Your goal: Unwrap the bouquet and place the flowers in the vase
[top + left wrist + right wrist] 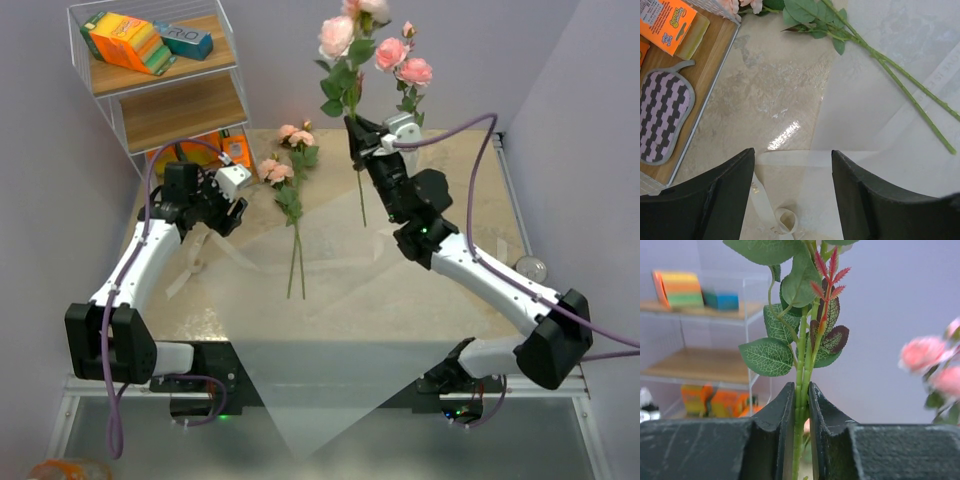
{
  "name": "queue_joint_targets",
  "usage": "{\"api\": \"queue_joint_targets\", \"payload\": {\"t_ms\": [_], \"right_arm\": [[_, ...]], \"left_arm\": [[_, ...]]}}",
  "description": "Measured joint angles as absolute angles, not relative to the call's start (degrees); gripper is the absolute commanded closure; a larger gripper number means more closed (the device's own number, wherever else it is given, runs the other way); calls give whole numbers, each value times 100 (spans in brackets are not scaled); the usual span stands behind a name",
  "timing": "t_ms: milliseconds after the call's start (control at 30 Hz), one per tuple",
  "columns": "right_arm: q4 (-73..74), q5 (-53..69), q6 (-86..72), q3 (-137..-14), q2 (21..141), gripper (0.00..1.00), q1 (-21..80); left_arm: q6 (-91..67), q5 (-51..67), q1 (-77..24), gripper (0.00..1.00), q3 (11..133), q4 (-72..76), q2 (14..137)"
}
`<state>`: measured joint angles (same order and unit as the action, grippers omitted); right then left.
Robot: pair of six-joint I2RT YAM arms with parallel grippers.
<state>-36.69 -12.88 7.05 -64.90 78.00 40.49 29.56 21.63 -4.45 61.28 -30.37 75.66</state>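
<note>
My right gripper [358, 138] [801, 392] is shut on two thin green stems, holding flowers [372, 50] upright above the table's far side. Their pink roses sit at the top and one stem [362, 200] hangs below the fingers. Green leaves [767, 356] spread just above the jaws. More flowers [288, 170] lie flat on the table, with their stems [900, 82] across the spread pale wrapping paper [330, 250] [880, 120]. My left gripper [232, 208] [792, 156] hovers open over the paper's edge and a curl of cream ribbon [785, 220]. The vase is out of view.
A white wire shelf [160, 95] with boxes stands at the back left. On its low wooden board lie a striped potholder [662, 115] and an orange box [667, 20]. A small clear jar [530, 267] stands by the right arm.
</note>
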Motion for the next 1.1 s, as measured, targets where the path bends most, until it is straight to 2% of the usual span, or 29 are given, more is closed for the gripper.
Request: {"api": "queue_joint_targets", "payload": {"t_ms": [200, 400, 567, 800, 1100], "right_arm": [[-4856, -1398, 1614, -6941, 7693, 100, 3931], [-5944, -1798, 1918, -7581, 8337, 100, 3138], [-6987, -2344, 2635, -7942, 9113, 100, 2985], [-7203, -2506, 3092, -8455, 9904, 100, 2768], [-7352, -2609, 3153, -8849, 10130, 100, 2272]], "left_arm": [[2956, 2163, -445, 33, 6128, -3006, 7623], [2958, 2150, -445, 33, 6128, -2967, 7623], [2958, 2141, -440, 33, 6128, -2936, 7631], [2961, 2152, -379, 33, 6128, -2875, 7776], [2965, 2285, -305, 33, 6206, -2877, 8044]]}}
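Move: The vase stands roughly 12 cm ahead of the right hand and 14 cm to its right, its middle some 29 cm below; the roses already in it reach about the hand's height. The stems on the wrap lie about 8 cm ahead, 10 cm left and 42 cm down. From the left hand the vase is some 14 cm ahead, 33 cm right, and slightly lower. The right hand carries its held flowers about 17 cm right, up and forward to above the vase, turning clockwise. ##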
